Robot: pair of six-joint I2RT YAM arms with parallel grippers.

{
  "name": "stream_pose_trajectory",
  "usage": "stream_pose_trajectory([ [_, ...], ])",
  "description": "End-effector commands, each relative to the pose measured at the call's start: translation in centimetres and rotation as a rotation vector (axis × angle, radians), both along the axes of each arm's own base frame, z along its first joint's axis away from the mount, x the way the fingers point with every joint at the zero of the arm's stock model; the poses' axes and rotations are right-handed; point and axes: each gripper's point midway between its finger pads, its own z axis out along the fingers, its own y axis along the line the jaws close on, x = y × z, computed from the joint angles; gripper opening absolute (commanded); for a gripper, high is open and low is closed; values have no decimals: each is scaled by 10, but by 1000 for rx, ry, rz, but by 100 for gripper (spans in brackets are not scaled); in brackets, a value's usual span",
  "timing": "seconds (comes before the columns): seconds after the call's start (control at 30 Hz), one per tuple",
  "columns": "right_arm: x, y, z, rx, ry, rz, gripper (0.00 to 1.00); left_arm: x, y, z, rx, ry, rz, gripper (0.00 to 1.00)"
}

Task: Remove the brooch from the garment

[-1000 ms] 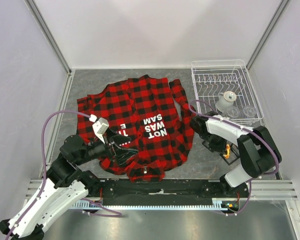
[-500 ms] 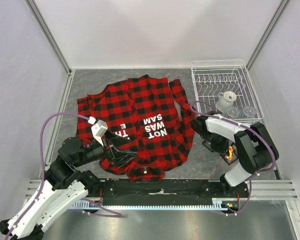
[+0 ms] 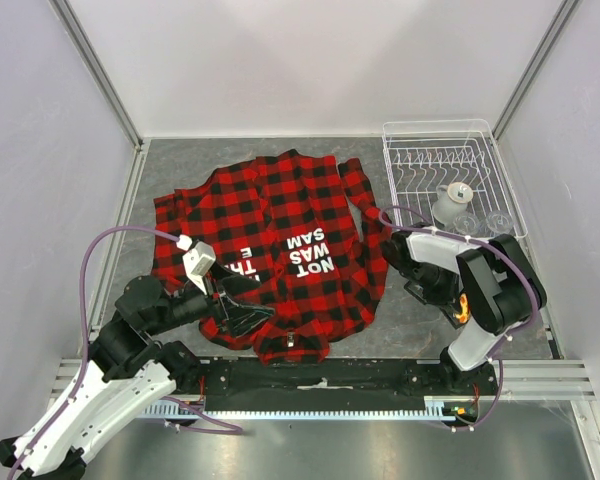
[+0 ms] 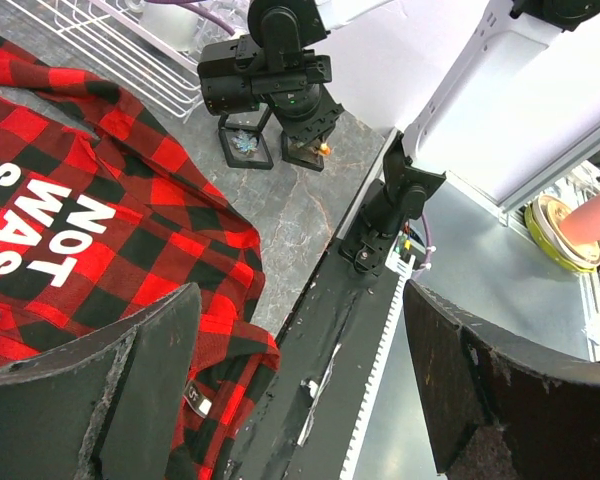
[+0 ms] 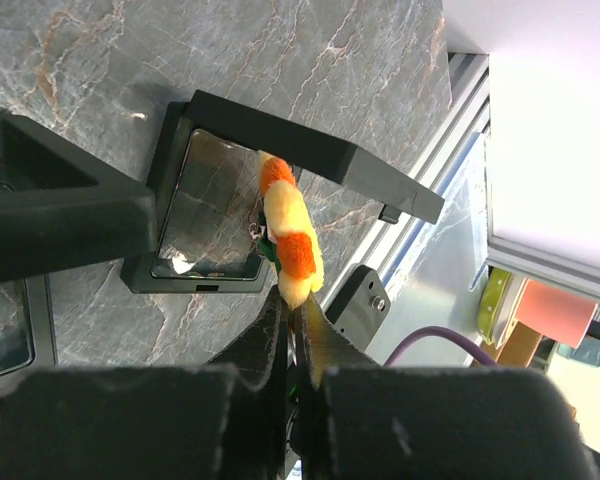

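Observation:
The garment (image 3: 280,225), a red-and-black plaid shirt with white lettering, lies spread flat on the grey table; its collar also shows in the left wrist view (image 4: 110,210). The brooch (image 5: 286,238), yellow and orange with a bit of green, is off the shirt, pinched by its end in my shut right gripper (image 5: 294,300) just above a small black square tray (image 5: 205,262). From above, the brooch (image 3: 460,305) shows right of the shirt, at my right gripper (image 3: 452,298). My left gripper (image 3: 242,312) hangs wide open over the shirt near its collar, nothing between its fingers (image 4: 170,340).
A white wire dish rack (image 3: 435,128) holding a cup and glasses stands at the back right. Two small black stands (image 4: 246,146) sit on the table by the right gripper. A black rail (image 3: 320,378) runs along the table's near edge.
The right arm has folded in and turned a little, the brooch staying held over the black tray. The left gripper has drifted slightly toward the near edge, still open.

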Motion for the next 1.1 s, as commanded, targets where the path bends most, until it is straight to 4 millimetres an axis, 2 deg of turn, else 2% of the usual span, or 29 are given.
stream_pose_trajectory([
  [0.0, 7, -2, 2, -18, -5, 13, 6, 2, 2, 7, 5, -64, 8, 88],
  [0.1, 9, 0, -1, 3, 10, 27, 12, 3, 1, 5, 8, -62, 8, 88],
  [0.13, 9, 1, -2, 10, 11, 29, 16, 3, 2, 6, 8, -64, 8, 88],
  [0.3, 12, 6, -5, 60, 15, 55, 24, 3, 1, 5, 12, -61, 3, 88],
  [0.33, 13, 8, -6, 66, 11, 58, 28, 3, 1, 4, 13, -60, 3, 88],
  [0.43, 13, 10, -8, 83, 10, 65, 30, 3, 0, 4, 15, -58, 2, 88],
  [0.57, 13, 14, -7, 104, 21, 84, 40, 4, 1, 4, 17, -58, 6, 88],
  [0.7, 15, 19, -4, 124, -1, 109, 42, 7, 1, 2, 25, -54, 18, 88],
  [0.73, 16, 21, -4, 129, -6, 118, 48, 7, 1, 0, 29, -49, 18, 88],
  [0.8, 16, 25, -2, 151, -24, 132, 51, 8, 1, 0, 30, -48, 24, 88],
  [1.07, 22, 45, 10, 216, -119, 232, 73, 17, 3, -4, 50, -42, 59, 87],
])
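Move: My right hand still pinches the brooch on edge, its middle roughly 2 cm to the right of the finger pads and 2 cm below them. The right-hand black box, lid open, lies about 3 cm ahead, 3 cm to the right and 4 cm below. The other black box is some 9 cm ahead and 8 cm to the left, just as low. From my left hand, the brooch lies about 46 cm to the right, 4 cm farther out and 25 cm below. I open my right fingers to about two-thirds, letting go of the brooch at the right-hand box while the hand hardly shifts, easing only half a centimetre forward and down. Then, still opening, I draw the hand off to the left, about 3 cm and slightly forward, with its left side rising and the hand swinging counter-clockwise, some 10 degrees each. ##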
